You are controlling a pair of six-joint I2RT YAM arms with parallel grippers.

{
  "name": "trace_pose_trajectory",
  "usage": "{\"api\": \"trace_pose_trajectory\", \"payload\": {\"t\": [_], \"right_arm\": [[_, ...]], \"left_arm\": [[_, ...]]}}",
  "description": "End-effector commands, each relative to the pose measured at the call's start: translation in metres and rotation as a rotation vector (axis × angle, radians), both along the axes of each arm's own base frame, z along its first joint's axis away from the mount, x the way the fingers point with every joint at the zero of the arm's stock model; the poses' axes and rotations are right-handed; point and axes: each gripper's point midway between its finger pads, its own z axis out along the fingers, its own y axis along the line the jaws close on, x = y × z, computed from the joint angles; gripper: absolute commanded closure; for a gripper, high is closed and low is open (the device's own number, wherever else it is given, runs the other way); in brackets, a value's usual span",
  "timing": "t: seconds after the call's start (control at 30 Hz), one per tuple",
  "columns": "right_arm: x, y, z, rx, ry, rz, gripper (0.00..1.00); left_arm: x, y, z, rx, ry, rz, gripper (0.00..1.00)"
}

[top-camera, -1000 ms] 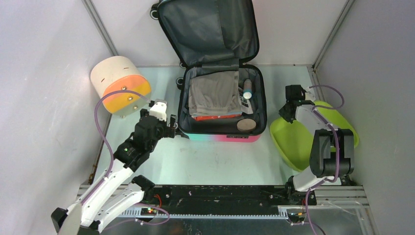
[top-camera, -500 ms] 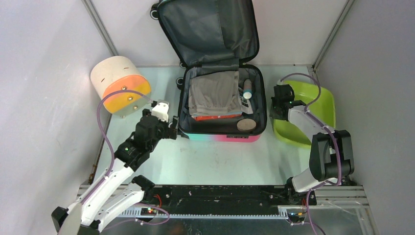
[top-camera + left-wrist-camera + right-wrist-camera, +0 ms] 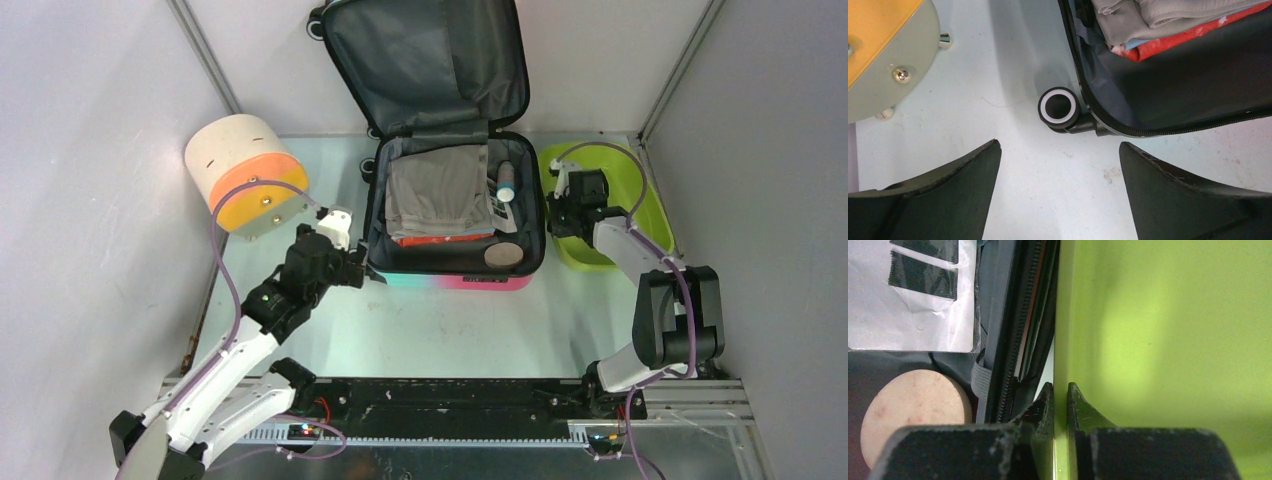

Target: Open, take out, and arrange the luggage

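Observation:
The luggage [image 3: 455, 281] lies open mid-table, its dark grey lid [image 3: 425, 60] propped against the back wall. Folded grey clothes [image 3: 437, 190], a white tube [image 3: 507, 180] and a tan disc [image 3: 503, 254] lie inside. My left gripper [image 3: 355, 262] is open by its front left corner. In the left wrist view the gripper [image 3: 1059, 147] is just short of a black wheel [image 3: 1059, 107] with only table between the fingers. My right gripper [image 3: 560, 215] is shut on the left rim of the lime-green tub [image 3: 625, 190], which stands right beside the luggage. The right wrist view shows the gripper [image 3: 1060, 387] pinching that thin green wall [image 3: 1173, 315].
A cream-and-orange cylinder [image 3: 245, 175] lies on its side at the back left, close to my left arm; its end [image 3: 883, 55] shows in the left wrist view. A white packet [image 3: 913, 305] lies in the luggage. Grey walls close in the table on three sides.
My right arm has dragged the green tub from the front right toward the back, up against the luggage's right side. My left gripper has stayed by the luggage's corner.

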Motion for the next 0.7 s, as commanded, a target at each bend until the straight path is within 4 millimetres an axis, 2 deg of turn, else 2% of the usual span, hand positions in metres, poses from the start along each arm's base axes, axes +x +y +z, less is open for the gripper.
{"api": "trace_pose_trajectory", "payload": {"t": [0.0, 0.13, 0.2, 0.23, 0.27, 0.4, 0.57, 0.67], "right_arm": [[0.013, -0.003, 0.023, 0.046, -0.082, -0.075, 0.81], [0.0, -0.013, 0.051, 0.149, -0.098, -0.181, 0.57], [-0.008, -0.014, 0.08, 0.198, -0.146, -0.215, 0.48], [-0.012, -0.012, 0.085, 0.215, -0.147, -0.221, 0.46], [-0.014, -0.009, 0.099, 0.249, -0.176, -0.228, 0.44], [-0.016, 0.007, 0.131, 0.357, -0.231, -0.26, 0.43], [-0.012, 0.039, 0.149, 0.381, -0.245, -0.236, 0.39], [-0.005, 0.068, 0.153, 0.407, -0.238, -0.204, 0.34]], "left_arm": [[0.003, 0.003, 0.021, -0.022, -0.032, 0.028, 0.05], [-0.002, -0.009, 0.037, -0.1, -0.027, -0.009, 0.04], [-0.003, -0.014, 0.052, -0.139, -0.037, -0.018, 0.03], [-0.004, -0.018, 0.055, -0.156, -0.031, -0.032, 0.02], [-0.002, -0.021, 0.062, -0.168, -0.035, -0.043, 0.02], [0.001, -0.032, 0.068, -0.185, -0.011, -0.073, 0.03], [0.009, -0.023, 0.077, -0.141, -0.043, -0.038, 0.03], [0.013, -0.019, 0.089, -0.145, -0.059, -0.004, 0.02]]}}
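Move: The right fingers are shut on the green tray's left rim; the tray's middle lies about 11 cm right, 3 cm ahead and 6 cm below. The grey clothes in the open suitcase are some 22 cm to that hand's left and 6 cm ahead, the bottle 9 cm left and 8 cm ahead, the round disc 10 cm left and 5 cm back, all slightly lower. From the open left hand the clothes lie roughly 17 cm ahead, 16 cm right and 13 cm below. Up and clear: the right hand opens its fingers to free the tray's left rim, lifts about 13 cm while easing back a little, then swings some 5 cm left over the suitcase's right edge, its wrist rolling left side up and the fingertips tilting up. Alongside, the left hand, still wide open, rises around 6 cm and shifts slightly right by the suitcase's front left corner. ##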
